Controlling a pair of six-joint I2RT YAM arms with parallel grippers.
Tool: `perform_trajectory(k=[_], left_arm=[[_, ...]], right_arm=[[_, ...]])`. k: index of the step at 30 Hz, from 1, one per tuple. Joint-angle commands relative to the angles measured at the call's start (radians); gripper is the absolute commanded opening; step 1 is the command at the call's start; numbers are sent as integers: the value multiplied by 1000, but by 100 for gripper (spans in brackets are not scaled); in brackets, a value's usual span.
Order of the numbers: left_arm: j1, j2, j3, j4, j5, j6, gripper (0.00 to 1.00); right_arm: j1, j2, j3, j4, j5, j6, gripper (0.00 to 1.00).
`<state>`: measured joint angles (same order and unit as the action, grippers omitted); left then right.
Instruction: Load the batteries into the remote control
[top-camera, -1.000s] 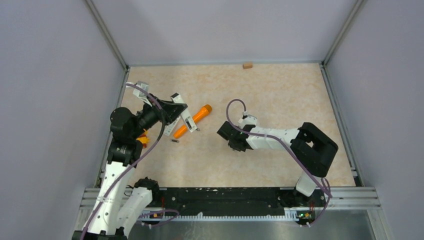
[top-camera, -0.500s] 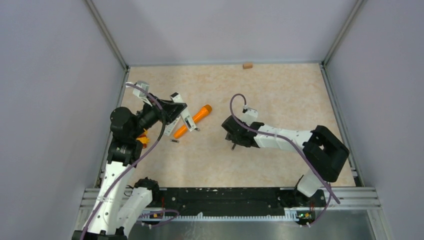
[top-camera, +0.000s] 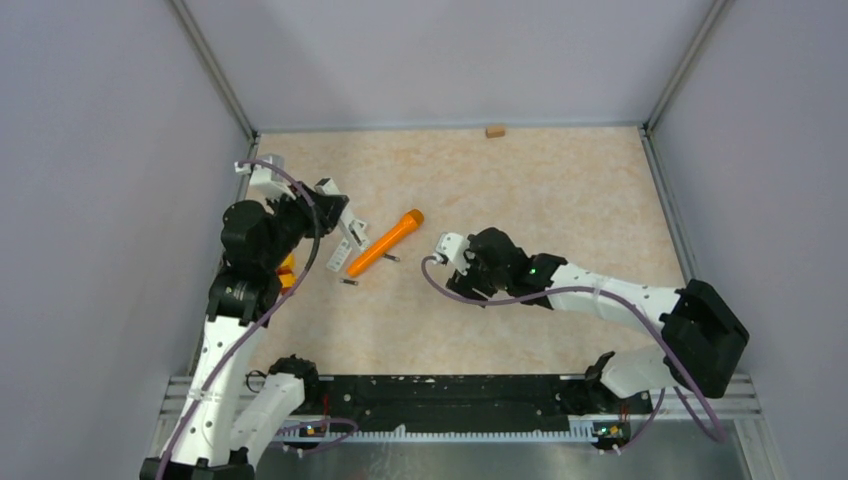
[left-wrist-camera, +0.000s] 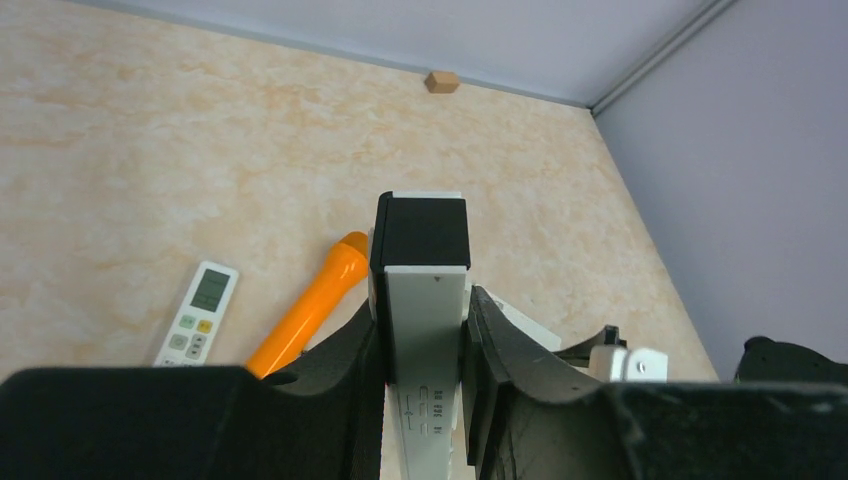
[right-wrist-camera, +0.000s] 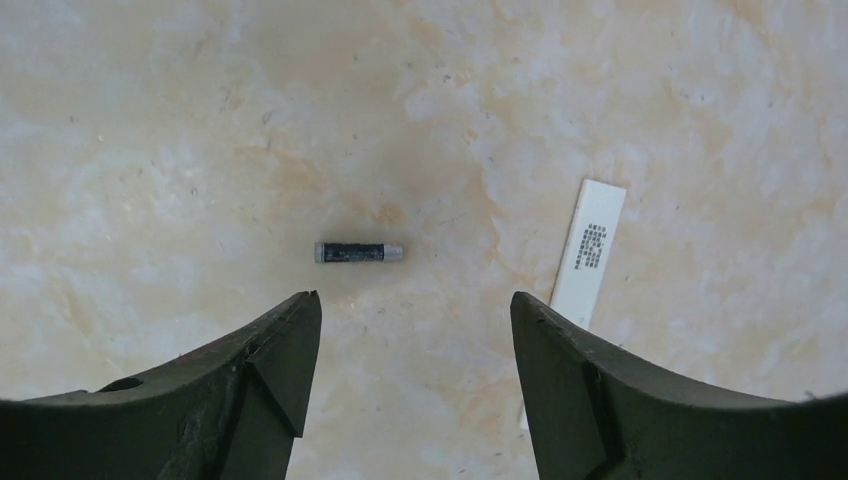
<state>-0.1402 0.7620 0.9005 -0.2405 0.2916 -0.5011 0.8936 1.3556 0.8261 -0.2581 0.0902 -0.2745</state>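
My left gripper (left-wrist-camera: 425, 300) is shut on the remote control (left-wrist-camera: 428, 330), a white bar with a black far end, held above the table's left side (top-camera: 340, 220). Its marked back panel faces the wrist camera. My right gripper (right-wrist-camera: 415, 300) hangs open over the table's middle (top-camera: 470, 268), jaws pointing down and empty. Just beyond its fingertips lies one of the batteries (right-wrist-camera: 358, 252), dark with pale ends. Two more batteries (top-camera: 348, 283) (top-camera: 392, 259) lie near the orange tube (top-camera: 385, 243).
A second white remote with a screen (left-wrist-camera: 197, 313) lies beside the orange tube (left-wrist-camera: 305, 320). A flat white strip with black print (right-wrist-camera: 590, 250) lies right of the battery. A small wooden block (top-camera: 494, 131) sits at the far wall.
My right gripper has opened and its wrist has turned and risen over a battery. My left arm has shifted the held remote slightly left and back.
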Motion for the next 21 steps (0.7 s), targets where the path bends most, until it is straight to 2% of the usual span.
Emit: perform_trajectory(k=[1, 5, 14, 21], left_arm=[[7, 22, 92, -42, -104, 29, 0], [11, 39, 107, -42, -104, 33, 0], [22, 81, 123, -32, -105, 29, 0], [33, 96, 125, -28, -95, 30, 0]], right_arm=[[0, 17, 13, -33, -87, -370, 71], [0, 95, 44, -87, -86, -444, 70], [1, 146, 15, 20, -133, -508, 70], [-1, 205, 38, 30, -136, -551, 69]])
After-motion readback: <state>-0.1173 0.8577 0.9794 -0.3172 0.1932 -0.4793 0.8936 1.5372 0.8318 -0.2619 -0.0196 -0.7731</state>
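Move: The battery that the right hand goes for lies about 8 cm below it, some 2 cm to its left and about level forward. From this hand, the white cover lies some 6 cm ahead and 6 cm right. A second battery lies about 10 cm ahead and 18 cm left, and the orange torch about 13 cm ahead and 19 cm left. From the left hand, which already holds the remote control, the first battery is roughly 5 cm back, 20 cm right and 30 cm down. Downwards, about 5 cm, the right hand sinks towards the battery on the table with its fingers staying open. Meanwhile it turns roughly 25 degrees counter-clockwise and tips its fingers to point more steeply down; it isn't touching the battery yet. The left hand keeps its grip on the remote control and eases some 3 cm forward and left. ##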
